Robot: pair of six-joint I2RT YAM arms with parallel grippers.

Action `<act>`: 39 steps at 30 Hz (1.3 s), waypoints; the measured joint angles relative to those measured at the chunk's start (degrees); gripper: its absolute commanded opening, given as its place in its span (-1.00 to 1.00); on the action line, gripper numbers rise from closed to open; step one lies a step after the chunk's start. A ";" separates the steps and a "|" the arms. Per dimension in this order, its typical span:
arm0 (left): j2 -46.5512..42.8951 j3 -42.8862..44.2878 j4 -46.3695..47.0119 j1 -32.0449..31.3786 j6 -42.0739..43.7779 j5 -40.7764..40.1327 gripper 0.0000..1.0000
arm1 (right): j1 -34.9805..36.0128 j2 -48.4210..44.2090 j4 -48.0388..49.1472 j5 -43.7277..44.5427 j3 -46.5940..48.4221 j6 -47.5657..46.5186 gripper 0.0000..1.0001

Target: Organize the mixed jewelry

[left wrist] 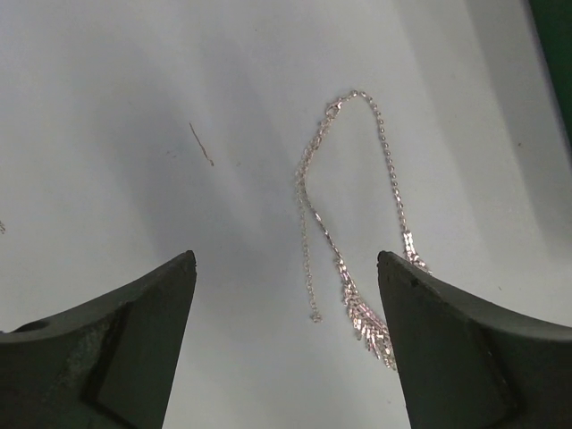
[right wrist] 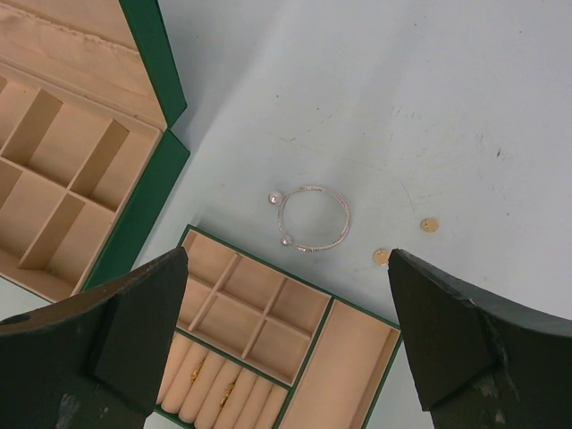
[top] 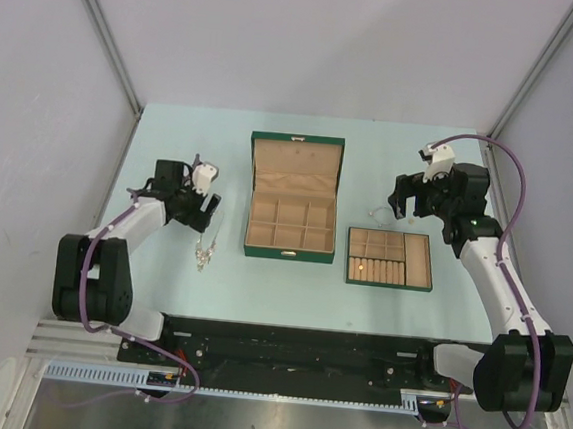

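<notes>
A long fine silvery chain necklace (left wrist: 362, 315) with a pale beaded cluster (top: 203, 252) lies loose on the light table, left of the box. My left gripper (left wrist: 286, 259) hangs over it, open, with nothing between its fingers; the top view shows that gripper (top: 205, 207) just above the chain's far end. A thin silvery open loop (right wrist: 346, 221) with two pearl ends (top: 377, 214) lies on the table beyond the tray. My right gripper (right wrist: 288, 252) stands open and empty above the tray, near the loop (top: 400, 206).
The green tan-lined box (top: 298, 139) stands open at the table's middle, its compartments bare. The flat green tray (top: 388, 285) sits to its right, with small gold pieces (right wrist: 230, 391) in the ring rolls. Two small gold discs (right wrist: 430, 224) lie beside the loop.
</notes>
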 measured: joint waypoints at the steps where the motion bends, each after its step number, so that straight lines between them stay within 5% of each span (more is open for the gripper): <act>1: 0.98 0.42 0.00 -0.02 0.04 -0.11 0.71 | -0.02 0.11 0.00 -0.02 0.00 -0.02 0.99; 15: 9.97 5.64 0.44 -0.02 0.07 -0.33 0.40 | -0.04 0.85 -0.31 -0.02 0.00 -0.09 0.99; 39: 10.62 3.23 -4.31 -0.09 0.61 -1.09 0.30 | -0.42 1.53 -0.35 -0.04 0.02 -0.09 0.99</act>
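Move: The necklace lies almost under the left hand, its middle level fore and aft, about 3 cm to the right and 6 cm below; its clasp end is some 7 cm ahead and 4 cm to the right. A brown thread lies about 8 cm ahead and 3 cm to the left, and the open green box's compartments some 4 cm ahead and 22 cm to the right. From the right hand the necklace is about 47 cm left, 3 cm back and 21 cm down. Down to the necklace, the left hand sinks about 5 cm, first easing forward over the chain by some 2 cm, then drawing back about 3.5 cm. Its fingers tip roughly 10 degrees steeper and narrow to about two-thirds open, with the loose chain tail between them and the right finger close by the necklace's left strand; contact can't be made out. ##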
